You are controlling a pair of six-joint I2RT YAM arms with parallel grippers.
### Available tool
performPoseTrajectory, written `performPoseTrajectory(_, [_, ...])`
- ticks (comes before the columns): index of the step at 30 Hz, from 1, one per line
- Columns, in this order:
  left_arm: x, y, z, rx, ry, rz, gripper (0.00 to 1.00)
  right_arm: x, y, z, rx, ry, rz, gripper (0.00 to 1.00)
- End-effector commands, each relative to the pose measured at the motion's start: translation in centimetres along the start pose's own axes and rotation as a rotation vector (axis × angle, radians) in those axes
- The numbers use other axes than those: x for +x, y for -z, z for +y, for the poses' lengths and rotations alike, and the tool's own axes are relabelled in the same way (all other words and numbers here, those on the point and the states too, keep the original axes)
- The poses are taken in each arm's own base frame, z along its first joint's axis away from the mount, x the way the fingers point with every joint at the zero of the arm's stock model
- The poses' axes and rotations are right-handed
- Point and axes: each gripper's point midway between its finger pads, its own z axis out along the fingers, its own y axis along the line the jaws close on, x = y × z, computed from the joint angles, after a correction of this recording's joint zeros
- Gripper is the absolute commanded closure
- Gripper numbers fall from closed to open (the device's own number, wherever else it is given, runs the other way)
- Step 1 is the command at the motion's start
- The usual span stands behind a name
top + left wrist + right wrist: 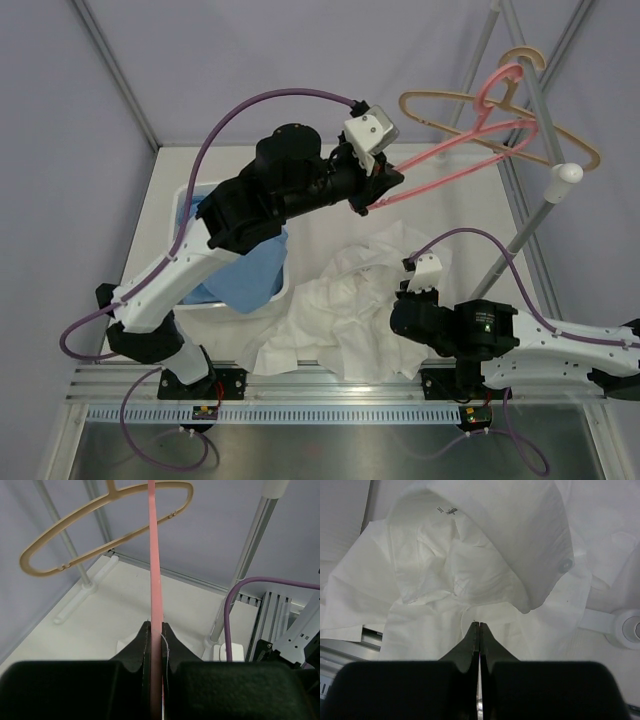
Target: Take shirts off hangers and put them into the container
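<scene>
My left gripper [383,190] [156,626] is raised above the back of the table, shut on one end of the pink hanger [462,140] [154,555]. This hanger is bare and its hook lies by the tan hanger [572,142] [65,542], also bare. The white shirt [345,315] [470,555] lies crumpled on the table in front. My right gripper [408,288] [479,625] is shut just over its right side, with no cloth between its fingers. The light blue shirt [250,275] hangs partly out of the white container [184,197], largely hidden by my left arm.
A grey pole with a round knob [567,174] [275,486] slants up at the right, its foot [631,628] on the table next to the white shirt. Grey frame posts [120,75] stand at the back corners. A slotted metal rail [330,412] runs along the near edge.
</scene>
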Motion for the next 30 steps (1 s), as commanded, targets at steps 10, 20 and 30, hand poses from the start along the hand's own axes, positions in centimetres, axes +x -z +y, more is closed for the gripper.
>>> performPoseTrajectory(10, [-2.2, -6.3, -3.1, 0.185, 0.054, -0.125, 1.00, -1.3, 1.6, 0.1, -0.055, -0.100, -0.045, 1.00])
performPoseTrajectory(20, [2.3, -8.0, -2.0, 0.121, 0.119, 0.008, 0.85, -1.6, 2.0, -0.9, -0.041, -0.107, -0.064, 1.00])
performPoseTrajectory(30, [4.2, 2.1, 2.3, -0.148, 0.074, 0.146, 0.23, -2.4, 2.2, -0.8, -0.047, -0.073, -0.082, 0.30])
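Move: The left hand holds the pink hanger by one end; the rack rail spot where its hook goes lies some 27 cm to the right, 11 cm ahead and a little above, with the wooden hanger about 9 cm farther out on that rail and its white end knob roughly 8 cm nearer the base. The right hand, shut, has the white shirt's middle about 14 cm left, 3 cm ahead and 15 cm below. The left hand carries the pink hanger about 9 cm right while sinking, bringing its hook down over the rail in front of the wooden hanger, then spreads its fingers, lets go and backs off some 6 cm left, still dropping to about 9 cm lower overall with a slight downward tip. The right hand stays close above the white shirt, rising barely 2 cm, and opens at the end. ##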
